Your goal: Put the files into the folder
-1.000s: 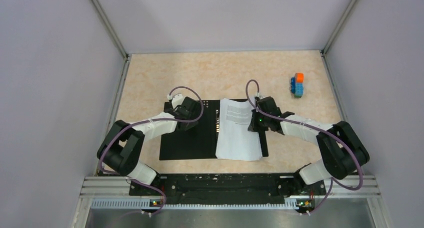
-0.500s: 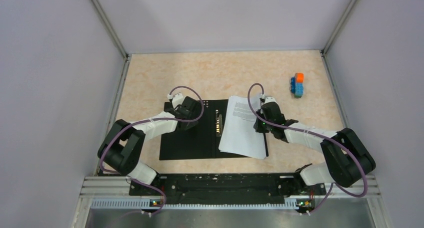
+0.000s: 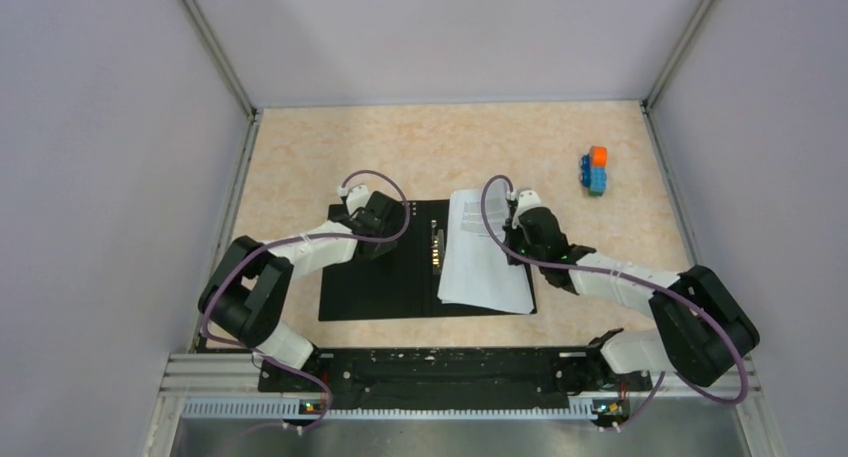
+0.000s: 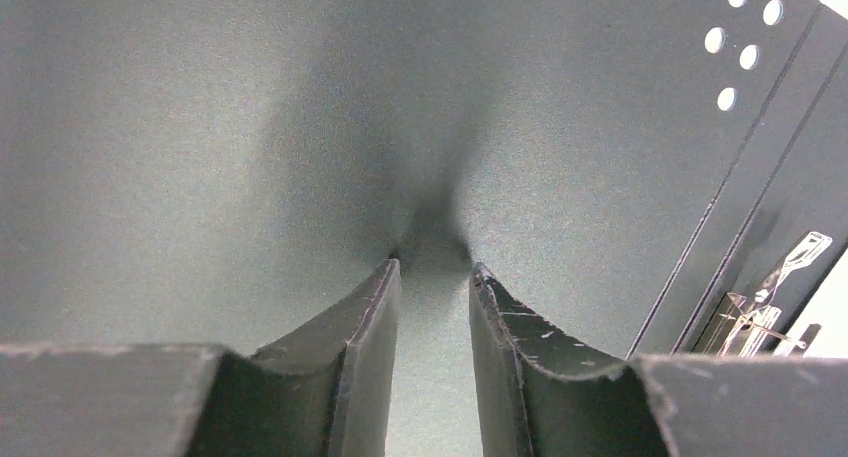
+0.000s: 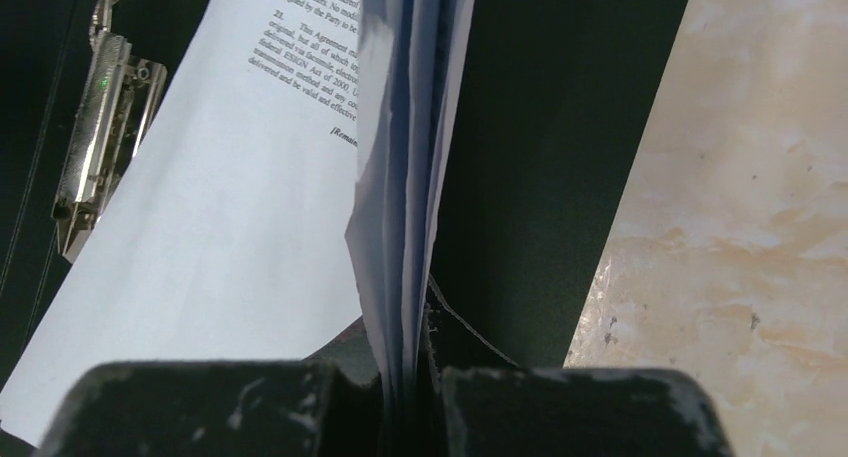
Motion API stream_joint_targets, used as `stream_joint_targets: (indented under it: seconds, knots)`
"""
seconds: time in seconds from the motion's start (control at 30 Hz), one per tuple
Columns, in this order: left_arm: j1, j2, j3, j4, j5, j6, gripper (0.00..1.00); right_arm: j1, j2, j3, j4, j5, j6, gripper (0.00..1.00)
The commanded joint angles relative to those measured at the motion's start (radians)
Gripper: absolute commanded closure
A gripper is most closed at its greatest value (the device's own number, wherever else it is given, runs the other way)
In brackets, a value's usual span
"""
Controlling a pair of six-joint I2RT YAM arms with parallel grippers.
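Observation:
The folder [image 3: 370,287] lies open on the table, black inside up, with its metal clip [image 3: 437,247] along the spine. The files [image 3: 482,272], white printed sheets, rest skewed on its right half. My right gripper [image 3: 515,227] is shut on their right edge; in the right wrist view the sheets [image 5: 200,227] fan out from between the jaws [image 5: 410,367], above the black folder [image 5: 540,177], with the clip [image 5: 100,117] at the left. My left gripper [image 3: 383,235] is open, its tips [image 4: 432,267] down on the folder's left half [image 4: 250,127], nothing between them.
An orange-and-blue toy block stack [image 3: 596,170] stands at the back right on the beige table [image 3: 450,147]. Grey walls close in the sides and back. In the left wrist view the clip [image 4: 770,297] and a row of punched holes [image 4: 727,99] show at the right.
The right gripper has risen a little and turned the files slightly; the sheets are still raised and bunched in its jaws over the folder's right half. The left gripper has stayed in place on the folder.

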Motion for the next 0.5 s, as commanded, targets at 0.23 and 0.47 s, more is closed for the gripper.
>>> stream_joint_targets:
  seconds: [0.23, 0.47]
  knots:
    - [0.008, 0.018, 0.029, -0.006, -0.013, 0.020, 0.63, 0.037, -0.182, -0.013, 0.036, 0.069, -0.081, 1.00]
    - [0.014, 0.017, 0.030, -0.007, -0.011, 0.025, 0.63, 0.037, -0.287, -0.050, 0.098, -0.039, -0.107, 1.00]
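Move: The folder's metal clip, which the files in the right hand must end up by, lies about 20 cm to that hand's left and some 2 cm ahead, roughly 2 cm lower. The middle of the files themselves is about 8 cm to its left and level with it, near the same low height. The toy train stands some 18 cm ahead and 20 cm to its right. From the left hand, low over the folder's left half, the clip is about 15 cm to the right. The files, still pinched by their right edge in the shut fingers, are drawn almost straight up off the folder's right half by the right hand, about 6 cm and quickening after a slow start. Meanwhile the wrist tips the fingers up some 12 degrees, towards level. ##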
